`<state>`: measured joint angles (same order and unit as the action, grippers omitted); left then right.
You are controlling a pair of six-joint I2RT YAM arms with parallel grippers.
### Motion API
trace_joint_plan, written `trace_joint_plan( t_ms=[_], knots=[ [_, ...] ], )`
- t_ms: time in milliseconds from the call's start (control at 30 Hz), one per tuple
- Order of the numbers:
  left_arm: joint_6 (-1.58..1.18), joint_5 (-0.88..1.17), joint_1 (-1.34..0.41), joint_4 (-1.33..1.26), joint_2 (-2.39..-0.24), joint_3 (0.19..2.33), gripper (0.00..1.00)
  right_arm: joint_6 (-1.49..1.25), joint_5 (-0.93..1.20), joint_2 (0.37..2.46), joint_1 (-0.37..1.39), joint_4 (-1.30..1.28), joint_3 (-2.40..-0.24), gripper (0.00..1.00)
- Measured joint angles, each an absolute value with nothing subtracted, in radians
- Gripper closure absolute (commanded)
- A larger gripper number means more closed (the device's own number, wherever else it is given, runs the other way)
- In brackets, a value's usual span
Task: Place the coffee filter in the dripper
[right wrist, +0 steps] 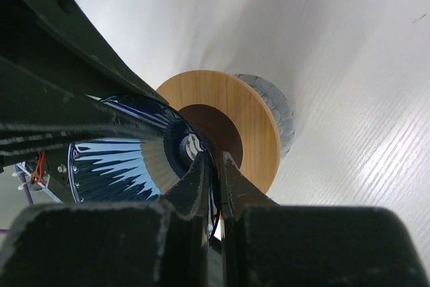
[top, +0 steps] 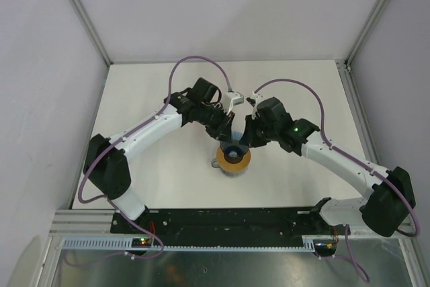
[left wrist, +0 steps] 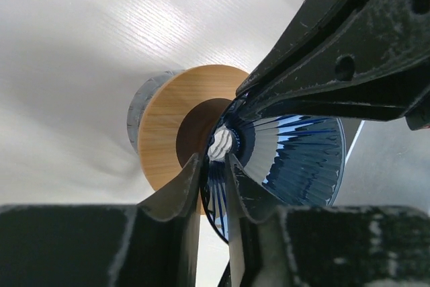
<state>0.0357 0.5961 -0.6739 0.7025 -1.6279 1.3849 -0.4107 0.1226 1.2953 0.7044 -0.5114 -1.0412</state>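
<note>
The dripper (top: pixel 232 150) is a blue ribbed cone, tilted over a grey cup with a tan wooden ring top (top: pixel 234 161). My left gripper (left wrist: pixel 213 160) straddles the dripper's (left wrist: pixel 302 159) wall, one finger inside and one outside. Its jaws stand slightly apart, with a gap showing beside the thin wall. My right gripper (right wrist: pixel 216 160) is shut on the opposite wall of the dripper (right wrist: pixel 114 166). In the top view the left gripper (top: pixel 226 135) and the right gripper (top: pixel 244 140) meet just above the cup. The coffee filter is out of view.
The cup's wooden ring (left wrist: pixel 168 126) (right wrist: pixel 250 109) lies right under the dripper's narrow end, and grey ribbed cup wall (right wrist: pixel 277 105) shows behind it. White tabletop (top: pixel 154 173) surrounds the cup. Enclosure walls and metal posts (top: pixel 80 11) border the table.
</note>
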Motion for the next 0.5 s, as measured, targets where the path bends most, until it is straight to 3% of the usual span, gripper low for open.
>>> trace_joint_plan(
  t_ms=[100, 400, 500],
  knots=[
    [0.050, 0.610, -0.675, 0.735, -1.649, 1.401, 0.67, -0.413, 0.121, 1.292, 0.703, -0.500, -1.041, 0.87],
    [0.052, 0.636, -0.673, 0.800, -1.671, 1.477, 0.55, -0.407, 0.084, 1.292, 0.701, -0.505, -1.042, 0.74],
    [0.052, 0.644, -0.672, 0.806, -1.671, 1.509, 0.52, -0.402, 0.071, 1.292, 0.698, -0.520, -1.042, 0.64]
  ],
)
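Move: The blue dripper stands in the wooden ring with its rim between the fingers of both my hands. Its middle is about 4 cm back, 2 cm to the right and 3 cm below my left hand; from my right hand it is some 4 cm back, 3 cm left and 3 cm below. The ring lies right under the dripper, roughly 6 cm below both hands, with the glass carafe beneath it, its middle about 11 cm down. I spread my already parting left fingers to nearly half open around the rim, dipping slightly back before lifting about 2 cm up and away from the carafe. Meanwhile my right fingers open from shut to roughly a quarter, ending their pinch, one inside the dripper and one outside, as that hand eases about 1 cm right and slightly forward. ##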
